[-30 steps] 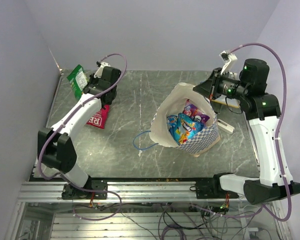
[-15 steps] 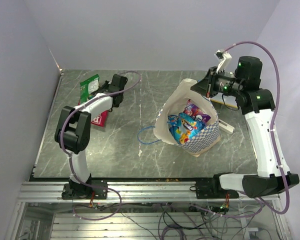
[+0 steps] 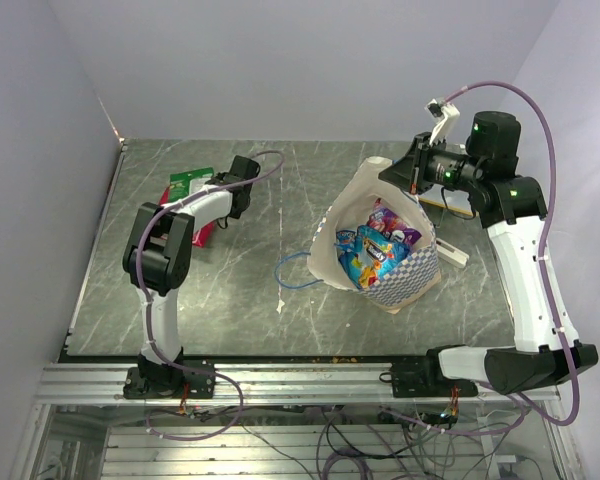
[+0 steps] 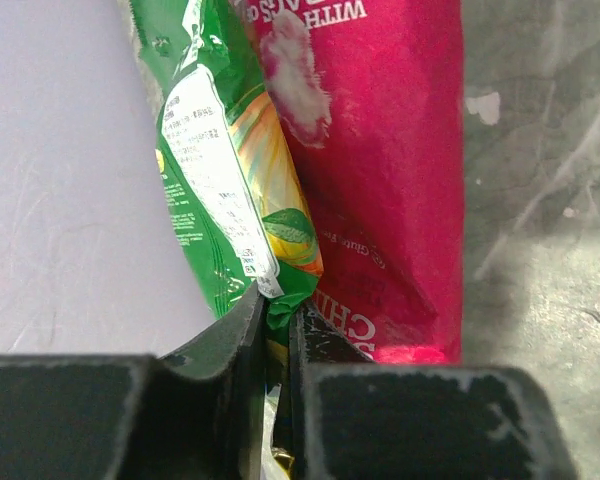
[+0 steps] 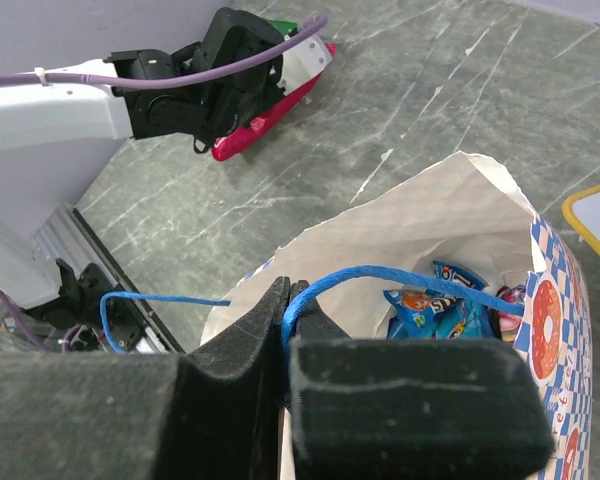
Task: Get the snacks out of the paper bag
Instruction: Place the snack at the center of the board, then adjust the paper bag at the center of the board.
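My left gripper point(image 3: 210, 190) is at the far left of the table, shut point(image 4: 278, 312) on the lower edge of a green packet point(image 3: 188, 183) point(image 4: 220, 170). That packet lies against a red packet point(image 3: 203, 232) point(image 4: 390, 180) on the table. The paper bag point(image 3: 342, 215) point(image 5: 400, 230) stands open in the middle right. Blue, purple and other glossy snacks point(image 3: 372, 250) point(image 5: 435, 305) fill it. My right gripper point(image 3: 412, 180) point(image 5: 288, 300) is shut on the bag's blue cord handle point(image 5: 400, 283) at the far rim. The second cord handle point(image 3: 292, 272) trails on the table.
A small white block point(image 3: 452, 255) lies right of the bag. A yellow-rimmed flat board point(image 3: 450, 205) point(image 5: 595, 220) sits behind it. The pale side wall point(image 4: 70, 200) stands close to the green packet on the left.
My left arm has folded in and carried the green packet rightward and down beside the red packet. The right arm has barely moved, still gripping the bag's cord.
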### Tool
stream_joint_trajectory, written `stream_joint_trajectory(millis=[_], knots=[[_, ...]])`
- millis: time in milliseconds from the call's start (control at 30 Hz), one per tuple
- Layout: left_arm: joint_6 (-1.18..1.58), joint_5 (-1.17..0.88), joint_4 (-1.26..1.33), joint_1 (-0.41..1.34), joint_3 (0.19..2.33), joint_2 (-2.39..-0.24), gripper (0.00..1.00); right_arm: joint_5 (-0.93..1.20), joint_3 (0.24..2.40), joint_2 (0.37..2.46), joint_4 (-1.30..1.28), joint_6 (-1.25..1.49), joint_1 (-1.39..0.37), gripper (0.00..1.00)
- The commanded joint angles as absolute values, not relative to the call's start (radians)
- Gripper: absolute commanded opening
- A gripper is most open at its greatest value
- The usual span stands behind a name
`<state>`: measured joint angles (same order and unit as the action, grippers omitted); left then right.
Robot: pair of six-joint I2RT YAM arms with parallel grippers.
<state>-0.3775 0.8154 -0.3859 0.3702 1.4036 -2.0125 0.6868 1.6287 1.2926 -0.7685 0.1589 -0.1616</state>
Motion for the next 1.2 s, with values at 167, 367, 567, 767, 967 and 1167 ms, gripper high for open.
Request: stream_joint_trajectory(millis=[167,367,567,767,967,1167], knots=[[-0.161,0.703,-0.604,0.371,1.535,-2.014,0.53,0.659,1.66,1.265,-0.762,0.138,-0.169,0.0],[0.0,0.528,-0.741,0.371,1.625,-1.875,0.99,0.633,1.663,1.252,-0.788,0.115,-0.167,0.0],[0.147,0.18,-0.764,0.371,1.571,-1.613,1.0,0.612,1.659,1.229,-0.805,0.083,-0.169,0.0],[0.493,-0.345,-0.513,0.399,1.352,-1.384,0.94,0.61,1.675,1.239,-0.818,0.063,-0.172,0.0],[0.605,-0.306,-0.422,0.624,1.242,-1.291,0.93,0.514,1.819,1.322,-0.889,0.02,-0.219,0.0],[0.608,-0.277,-0.487,0.752,1.163,-1.228,0.97,0.469,1.894,1.37,-0.88,-0.142,-0.275,0.0]])
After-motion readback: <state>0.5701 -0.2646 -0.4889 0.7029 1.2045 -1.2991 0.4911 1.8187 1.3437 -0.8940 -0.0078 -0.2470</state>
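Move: The blue snack in the open paper bag lies about 45 cm to the left hand's right and 22 cm back, at roughly its height, with the purple snack beyond it, some 51 cm right and 15 cm back of this hand. The green snack, still pinched by one end, has its middle about 6 cm left and 1 cm ahead, just below; the red snack under it lies 6 cm left, 3 cm back. From the right hand, the blue snack is 7 cm back, 4 cm right and well below. The left fingers spread wide and let go of the green snack's end over the red one. The hand then rises nearly 20 cm while swinging right and back towards the paper bag, about 26 and 20 cm, rolling some 90 degrees so the fingers point right, forward and down, and sinks 4 cm at the end. The right hand keeps its pinch on the blue handle, drawing up about 2 cm late on. ##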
